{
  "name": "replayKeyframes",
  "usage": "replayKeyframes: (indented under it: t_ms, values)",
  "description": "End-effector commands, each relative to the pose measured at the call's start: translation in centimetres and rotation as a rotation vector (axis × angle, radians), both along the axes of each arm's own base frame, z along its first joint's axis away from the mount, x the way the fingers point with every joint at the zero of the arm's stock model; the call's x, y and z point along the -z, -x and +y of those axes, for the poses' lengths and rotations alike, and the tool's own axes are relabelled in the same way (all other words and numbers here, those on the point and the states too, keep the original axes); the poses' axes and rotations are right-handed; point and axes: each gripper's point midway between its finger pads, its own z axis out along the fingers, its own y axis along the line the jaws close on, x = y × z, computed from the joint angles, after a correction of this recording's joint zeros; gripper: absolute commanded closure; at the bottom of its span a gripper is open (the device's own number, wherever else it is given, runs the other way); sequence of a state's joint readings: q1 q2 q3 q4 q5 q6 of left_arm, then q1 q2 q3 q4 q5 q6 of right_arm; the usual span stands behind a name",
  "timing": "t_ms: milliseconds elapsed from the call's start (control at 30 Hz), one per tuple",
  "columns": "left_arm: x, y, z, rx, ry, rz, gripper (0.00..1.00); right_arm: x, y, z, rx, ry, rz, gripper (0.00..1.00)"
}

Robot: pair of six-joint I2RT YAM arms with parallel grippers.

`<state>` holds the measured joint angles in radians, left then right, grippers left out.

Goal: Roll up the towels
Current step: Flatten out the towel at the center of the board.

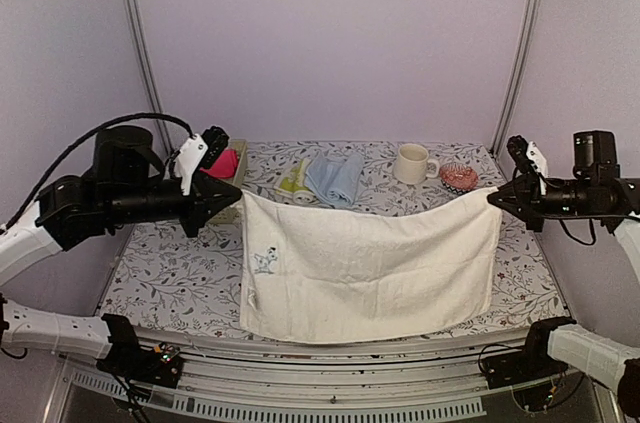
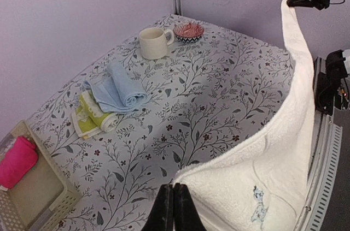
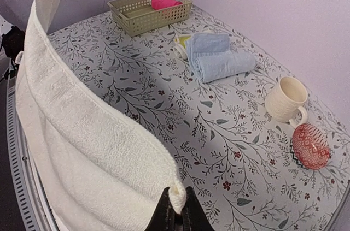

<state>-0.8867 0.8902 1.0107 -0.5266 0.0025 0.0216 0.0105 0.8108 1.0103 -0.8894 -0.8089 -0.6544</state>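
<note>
A cream-white towel point(image 1: 370, 263) hangs spread out between my two grippers above the table's front half, and its lower edge rests near the front edge. My left gripper point(image 1: 237, 199) point(image 2: 173, 188) is shut on its upper left corner. On the upper right corner my right gripper point(image 1: 493, 198) point(image 3: 178, 194) is shut, with a nub of cloth showing between the fingertips. A light blue towel point(image 1: 335, 178) point(image 3: 219, 59) lies loosely rolled at the back. Beside it is a pale yellow-green towel point(image 1: 294, 181) point(image 2: 93, 115). A hot pink towel point(image 1: 222, 164) point(image 3: 164, 1) sits in the basket.
The pale green mesh basket point(image 3: 156, 21) point(image 2: 54, 201) stands at the back left corner. A cream mug point(image 1: 410, 163) point(image 3: 285, 99) and a small red patterned bowl point(image 1: 459, 177) point(image 3: 309, 146) stand at the back right. Purple walls close in the table on three sides.
</note>
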Motion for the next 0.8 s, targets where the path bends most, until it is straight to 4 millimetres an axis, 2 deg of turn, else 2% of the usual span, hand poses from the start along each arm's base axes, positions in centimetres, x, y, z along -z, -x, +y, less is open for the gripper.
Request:
replayKeyframes:
  t_ms: [0,100,133,167,200,233,267,300,333,400,500,667,733,767]
  values:
    - [9.0,-6.4,-1.2,-0.121,-0.149,0.205,1.00,8.1,-7.5,-2.0,0.143,0.079,0.195,0.93]
    - [15.4,-12.1,-1.3,-0.227,-0.230,0.362,1.00,13.1,-12.4,-2.7,0.188,0.117,0.358,0.97]
    - [17.7,-14.5,-1.6,-0.257,-0.270,0.419,1.00,14.5,-14.4,-3.1,0.221,0.132,0.408,0.97]
    - [19.3,-16.2,-1.6,-0.284,-0.304,0.458,1.00,15.8,-16.4,-3.5,0.261,0.135,0.468,0.93]
    - [20.2,-18.0,-1.4,-0.316,-0.332,0.481,0.95,15.7,-19.2,-4.0,0.301,0.147,0.470,0.80]
    - [21.0,-19.4,-1.3,-0.350,-0.360,0.499,0.85,16.7,-21.0,-4.5,0.352,0.150,0.512,0.67]
    - [21.1,-20.7,-1.0,-0.385,-0.370,0.506,0.75,17.0,-22.4,-4.8,0.386,0.147,0.535,0.62]
    - [20.9,-21.4,-1.1,-0.403,-0.368,0.505,0.62,16.9,-23.1,-4.7,0.394,0.134,0.548,0.61]
    - [20.2,-21.7,-1.5,-0.404,-0.350,0.495,0.54,16.3,-23.4,-4.3,0.393,0.111,0.551,0.60]
    - [18.4,-21.5,-2.0,-0.398,-0.307,0.467,0.47,14.7,-23.0,-3.9,0.380,0.075,0.524,0.58]
    - [16.9,-19.9,-1.9,-0.397,-0.290,0.430,0.44,13.4,-20.7,-3.3,0.337,0.051,0.496,0.55]
    - [17.6,-15.5,-1.3,-0.349,-0.281,0.426,0.40,12.5,-15.1,-2.3,0.197,0.083,0.418,0.55]
    - [17.1,-14.4,-1.0,-0.343,-0.252,0.404,0.36,11.8,-13.5,-2.4,0.181,0.101,0.366,0.55]
    - [16.1,-13.9,-0.9,-0.337,-0.217,0.377,0.33,11.5,-12.5,-2.4,0.174,0.107,0.344,0.55]
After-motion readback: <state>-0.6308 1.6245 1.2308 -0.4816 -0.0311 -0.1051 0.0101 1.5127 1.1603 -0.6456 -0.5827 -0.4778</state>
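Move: Both grippers hold the white towel's far corners. Its landing spot at the board's centre is centred about 8 cm ahead, 25 cm right and 30 cm below the left gripper; about 7 ahead, 20 left and 28 below the right one. The blue towel lies roughly 38 ahead and 18 right of the left gripper, the green-yellow towel 38 ahead and 7 right. The mug stands some 40 ahead and 5 left of the right gripper, the bowl 37 ahead and 8 right. Swing both grippers together down and forward towards the far side of the landing spot, about 20 cm out and 20 to 24 cm down, tipping the fingers some 30 degrees more downward. Open both near the bottom to let go of the towel's far corners, then rise and draw back a little with the fingers open. ##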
